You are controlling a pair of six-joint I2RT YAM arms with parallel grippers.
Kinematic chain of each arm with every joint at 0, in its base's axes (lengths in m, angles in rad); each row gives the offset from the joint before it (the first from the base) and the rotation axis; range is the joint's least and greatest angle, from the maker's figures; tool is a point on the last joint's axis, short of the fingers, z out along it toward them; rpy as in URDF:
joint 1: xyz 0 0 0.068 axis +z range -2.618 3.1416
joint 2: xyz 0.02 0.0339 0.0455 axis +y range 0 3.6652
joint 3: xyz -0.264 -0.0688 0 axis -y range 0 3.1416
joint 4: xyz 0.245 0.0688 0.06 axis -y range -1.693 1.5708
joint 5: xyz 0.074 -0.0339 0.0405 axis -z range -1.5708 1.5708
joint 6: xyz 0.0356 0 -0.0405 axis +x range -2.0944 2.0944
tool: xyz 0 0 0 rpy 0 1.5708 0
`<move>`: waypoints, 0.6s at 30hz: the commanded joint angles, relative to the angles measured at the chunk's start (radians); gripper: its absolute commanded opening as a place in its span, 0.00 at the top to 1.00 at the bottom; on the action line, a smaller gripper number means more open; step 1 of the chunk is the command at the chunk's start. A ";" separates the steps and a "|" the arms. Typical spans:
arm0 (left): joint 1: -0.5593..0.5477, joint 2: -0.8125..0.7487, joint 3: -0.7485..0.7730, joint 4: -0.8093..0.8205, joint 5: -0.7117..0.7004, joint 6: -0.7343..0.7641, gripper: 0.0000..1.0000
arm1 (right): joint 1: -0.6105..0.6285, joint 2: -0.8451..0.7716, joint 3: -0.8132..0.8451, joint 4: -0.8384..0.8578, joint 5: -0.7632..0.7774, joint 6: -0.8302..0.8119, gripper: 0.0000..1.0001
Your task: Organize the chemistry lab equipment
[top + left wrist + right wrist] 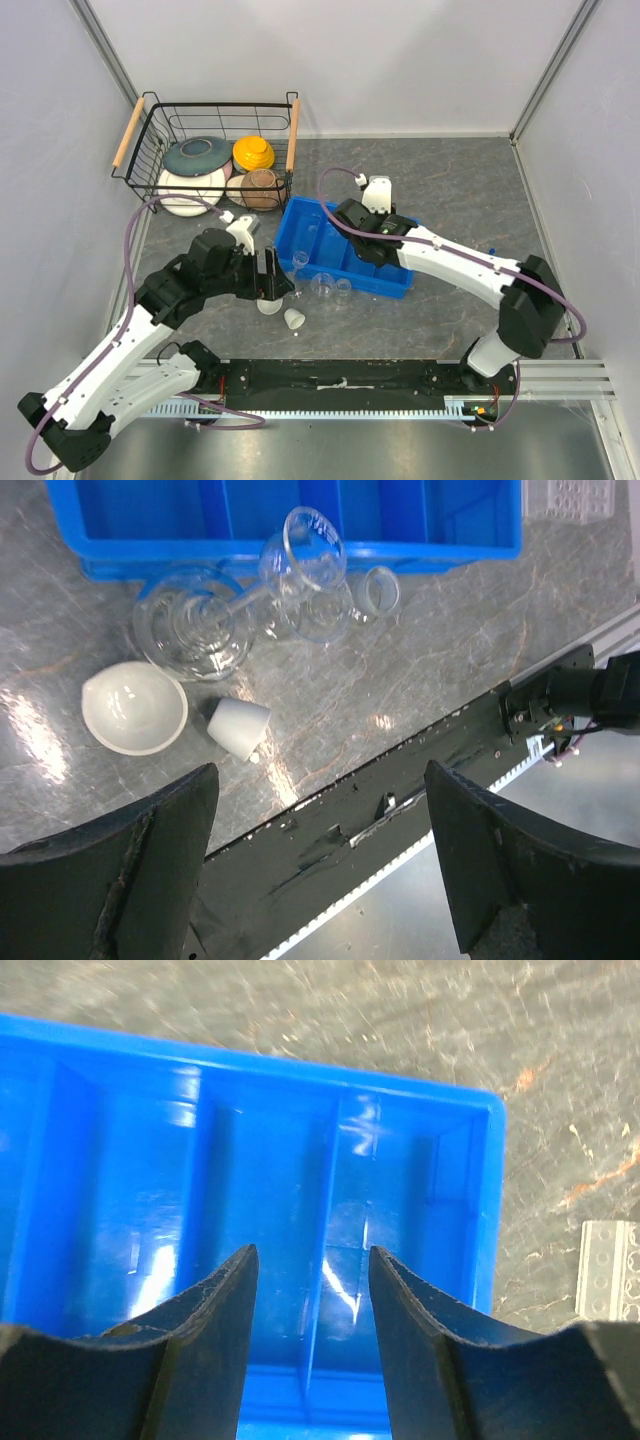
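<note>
Several clear glass pieces stand on the table just in front of the blue divided tray [330, 228]: a round flask [190, 630], a taller flask [313, 550] and a small beaker [378, 590]. A white bowl [133, 707] and a small white cup [240, 727] on its side lie nearer to me. A clear gridded rack [612, 1270] lies to the right of the tray. My left gripper [272, 280] is open and empty, above the table beside the glassware; in its wrist view [320, 770] it is over the rail. My right gripper [362, 238] is open and empty over a tray divider [312, 1252].
A black wire basket [215, 150] with coloured bowls and plates stands at the back left. The black rail [340, 378] runs along the near edge. Grey walls close in the left, back and right sides. The rack also shows in the left wrist view [580, 495].
</note>
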 commanded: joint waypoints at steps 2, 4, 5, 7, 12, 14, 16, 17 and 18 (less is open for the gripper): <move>0.003 0.014 0.167 -0.047 -0.125 0.056 0.10 | 0.052 -0.110 0.121 -0.081 -0.018 -0.103 0.44; 0.003 0.043 0.215 -0.079 -0.192 0.059 0.10 | 0.078 -0.161 0.115 -0.075 -0.100 -0.149 0.44; 0.003 0.046 0.250 -0.092 -0.211 0.061 0.10 | 0.089 -0.182 0.105 -0.064 -0.139 -0.163 0.44; 0.003 0.039 0.273 -0.093 -0.260 0.062 0.10 | 0.115 -0.258 0.053 -0.018 -0.243 -0.191 0.44; 0.003 0.033 0.316 -0.089 -0.347 0.099 0.10 | 0.157 -0.454 -0.109 0.197 -0.491 -0.232 0.42; 0.003 0.039 0.307 -0.081 -0.360 0.119 0.10 | 0.169 -0.480 -0.162 0.239 -0.551 -0.237 0.41; 0.003 0.045 0.290 -0.066 -0.363 0.125 0.09 | 0.180 -0.491 -0.188 0.276 -0.578 -0.240 0.41; 0.003 0.048 0.264 -0.058 -0.361 0.126 0.09 | 0.181 -0.491 -0.197 0.290 -0.591 -0.234 0.41; 0.003 0.048 0.249 -0.049 -0.360 0.126 0.09 | 0.189 -0.486 -0.208 0.330 -0.601 -0.232 0.41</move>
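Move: Some 9 cm back and 11 cm to the left of the right hand, 12 cm below it, stands the small glass beaker; the middle flask is 5 cm farther left of it, and the blue tray's middle lies about 10 cm left of that hand, nearly level with it. From the left hand, the long-necked flask is roughly 8 cm ahead and 4 cm right, 15 cm down; the white bowl 4 cm ahead, 2 cm left; the white cup 4 cm right, level. Rising out over the blue tray, the half-open right hand lifts about 10 cm and goes left, then sweeps back some 11 cm to high above the tray's front side near the small beaker, turning about 35 degrees counter-clockwise with its left side rolling up. The left hand, wide open, climbs away from the glassware and drifts forward and left, its fingers swinging to point more forward. ##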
